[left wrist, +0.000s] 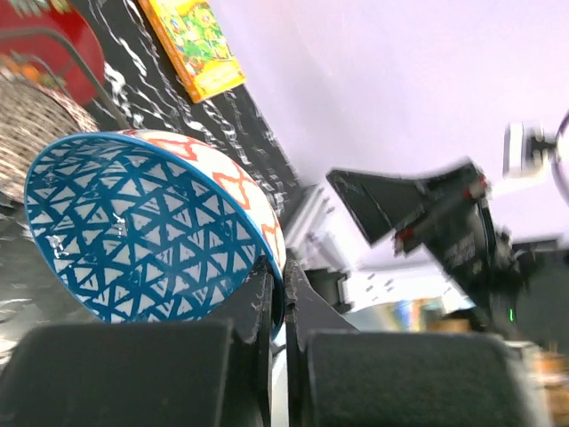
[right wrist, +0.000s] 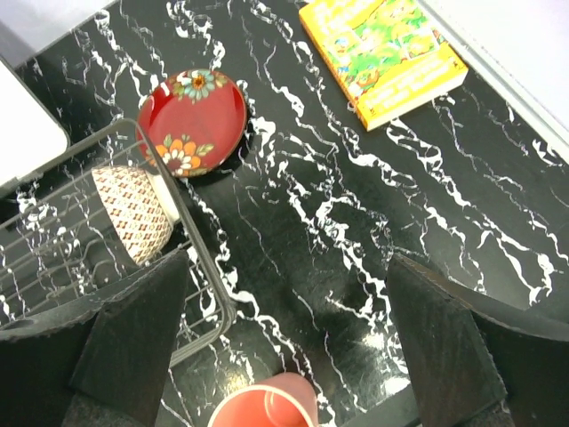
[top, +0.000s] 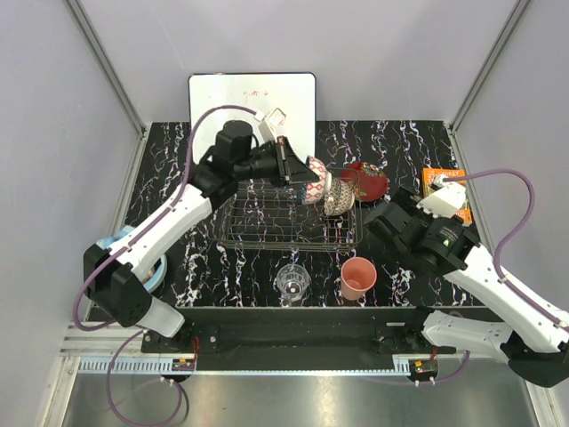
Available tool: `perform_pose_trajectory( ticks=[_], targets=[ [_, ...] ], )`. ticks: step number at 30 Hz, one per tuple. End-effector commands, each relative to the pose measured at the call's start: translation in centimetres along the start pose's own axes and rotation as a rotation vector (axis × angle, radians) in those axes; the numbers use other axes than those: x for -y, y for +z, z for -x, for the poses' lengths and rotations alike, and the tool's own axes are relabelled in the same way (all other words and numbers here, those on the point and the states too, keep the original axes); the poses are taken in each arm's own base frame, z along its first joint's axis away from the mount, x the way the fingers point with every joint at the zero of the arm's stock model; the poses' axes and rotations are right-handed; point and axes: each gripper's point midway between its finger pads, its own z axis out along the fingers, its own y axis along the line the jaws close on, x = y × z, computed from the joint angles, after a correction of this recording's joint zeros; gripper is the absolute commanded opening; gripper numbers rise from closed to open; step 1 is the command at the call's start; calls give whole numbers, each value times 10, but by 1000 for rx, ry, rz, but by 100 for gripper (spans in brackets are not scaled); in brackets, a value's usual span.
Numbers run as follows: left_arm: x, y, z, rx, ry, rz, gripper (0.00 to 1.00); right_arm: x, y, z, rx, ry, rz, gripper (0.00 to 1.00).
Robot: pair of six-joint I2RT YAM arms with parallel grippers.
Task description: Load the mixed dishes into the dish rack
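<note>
My left gripper (top: 299,174) (left wrist: 277,277) is shut on the rim of the blue mosaic bowl (top: 315,185) (left wrist: 133,222), which hangs tilted on its side over the right end of the dish rack (top: 283,216) (right wrist: 201,260). The beige netted-pattern bowl (top: 338,199) (left wrist: 36,116) (right wrist: 133,213) stands on edge in the rack just beside it. On the table right of the rack lies the red patterned plate (top: 370,182) (right wrist: 191,120). The pink cup (top: 358,277) (right wrist: 262,409) and glass tumbler (top: 292,283) stand in front of the rack. My right gripper (top: 389,219) (right wrist: 289,311) is open above bare table.
An orange book (top: 444,189) (right wrist: 382,53) lies at the far right. A whiteboard (top: 253,102) leans behind the rack. A light blue tub lies partly hidden under my left arm at the left edge. Walls close in the table's sides.
</note>
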Motion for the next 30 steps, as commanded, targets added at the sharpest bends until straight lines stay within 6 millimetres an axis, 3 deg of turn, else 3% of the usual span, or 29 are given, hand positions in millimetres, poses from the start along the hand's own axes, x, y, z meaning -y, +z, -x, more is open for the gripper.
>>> perform_pose_trajectory(
  ticks=[1,6,15,22,25,30],
  targets=[
    [43,17,14,76,-126,-177,0,3,2,12,73,41,3,100],
    [21,45,-5,40,-273,-151,0,-5,7,13,99,0,-13,100],
    [-16,75,-41,-29,-399,-88,0,-11,6,14,94,70,16,100],
    [-18,99,-54,-99,-432,-110,0,-4,0,21,100,95,52,100],
    [-28,110,-64,-132,-455,-91,0,-2,-1,27,118,89,51,100],
    [-35,118,-81,-174,-479,-75,0,6,-1,28,134,99,53,100]
  ],
)
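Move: The left hand holds the blue-lined bowl up over the rack. Its spot, the front right corner of the rack, lies about 13 cm to that hand's right, 3 cm back and 18 cm below. The brown-patterned bowl stands 8 cm farther out than that spot, the red plate beyond it and farther right, and the pink cup some 12 cm nearer the base than the spot. From the right hand, the spot is roughly 16 cm left, 3 cm ahead and 12 cm lower. Keeping its pinch on the rim of the blue-lined bowl, the left hand carries the bowl down about 14 cm and some 9 cm to the right, into the rack's right end on the near side of the brown-patterned bowl. The first bit goes sideways as much as down, then mostly down, while the wrist rolls about 30 degrees, dipping the hand's forward side. ##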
